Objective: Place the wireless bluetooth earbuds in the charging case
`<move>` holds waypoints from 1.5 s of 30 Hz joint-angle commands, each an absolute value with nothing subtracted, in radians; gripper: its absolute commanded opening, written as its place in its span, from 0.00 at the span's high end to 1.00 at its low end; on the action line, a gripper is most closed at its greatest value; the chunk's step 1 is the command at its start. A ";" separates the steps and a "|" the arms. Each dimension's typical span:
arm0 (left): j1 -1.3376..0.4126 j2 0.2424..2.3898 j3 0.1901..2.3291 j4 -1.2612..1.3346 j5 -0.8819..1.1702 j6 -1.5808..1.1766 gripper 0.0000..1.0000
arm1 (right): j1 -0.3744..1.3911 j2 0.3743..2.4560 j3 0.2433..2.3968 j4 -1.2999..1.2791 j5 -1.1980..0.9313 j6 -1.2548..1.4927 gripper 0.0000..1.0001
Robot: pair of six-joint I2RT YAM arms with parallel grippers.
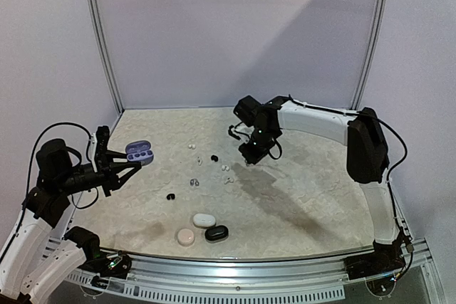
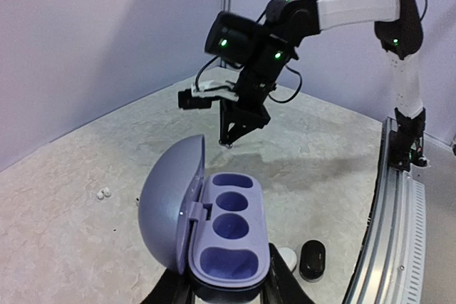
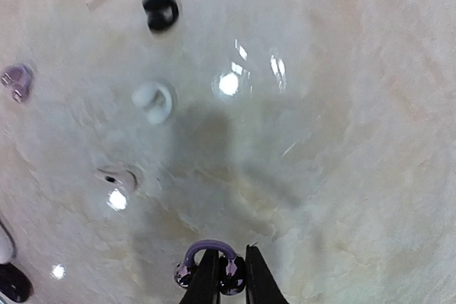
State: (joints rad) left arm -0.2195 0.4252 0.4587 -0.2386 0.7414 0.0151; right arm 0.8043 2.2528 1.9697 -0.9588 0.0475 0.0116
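Note:
My left gripper is shut on the base of an open lilac charging case, held above the table's left side. In the left wrist view the case shows empty wells, with its lid swung to the left. My right gripper is shut on a purple earbud with a loop, lifted off the table. From above, that gripper hangs over the table's middle back. Several loose earbuds lie below: black, white, purple.
Three closed cases sit near the front edge: white, pink and black. More small buds are scattered mid-table. A metal rail borders the front, and white walls enclose the back.

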 commanded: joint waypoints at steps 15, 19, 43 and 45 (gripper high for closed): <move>-0.448 0.470 0.406 0.084 0.350 0.041 1.00 | 1.208 1.976 1.913 -0.104 0.450 -0.116 0.98; -0.483 0.473 0.401 0.094 0.344 0.018 1.00 | 1.207 1.962 1.861 -0.079 0.512 -0.118 1.00; -0.672 0.640 0.478 0.186 0.088 -0.031 1.00 | 1.311 2.022 1.838 0.123 0.616 -0.121 1.00; -0.676 0.640 0.476 0.182 0.089 -0.035 1.00 | 1.310 2.038 1.840 0.125 0.620 -0.129 1.00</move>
State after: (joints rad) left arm -0.6529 0.6357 0.4557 0.1703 0.0978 -0.0093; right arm 1.3079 1.9877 1.8126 0.1116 0.5892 -0.1146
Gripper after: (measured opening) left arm 0.276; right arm 0.109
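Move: The purple case, lid open and already in the left fingers, lies about 24 cm left of the right hand, 16 cm back and 18 cm higher; the right fingers already hold a purple clip earbud. From the left hand that earbud is some 17 cm ahead, 26 cm right and 18 cm below. Near the right hand, 6 cm lower, are the far white earbud (3 cm ahead, 7 left), the near white earbud (3 back, 6 left) and the silver earbud (4 back, 17 left). The right hand, keeping the clip earbud pinched, sweeps quickly up about 28 cm and left some 18 cm while drawing back about 12, and tilts its down-pointing fingers up by well over 60 degrees to point left and forward, dipping a few centimetres on the way before easing in just above the case. The left hand keeps its grip on the open case and brings it to meet the earbud, a few centimetres right and forward with a late rise, swinging some 10 degrees counter-clockwise and tipping its fingers slightly upward. ##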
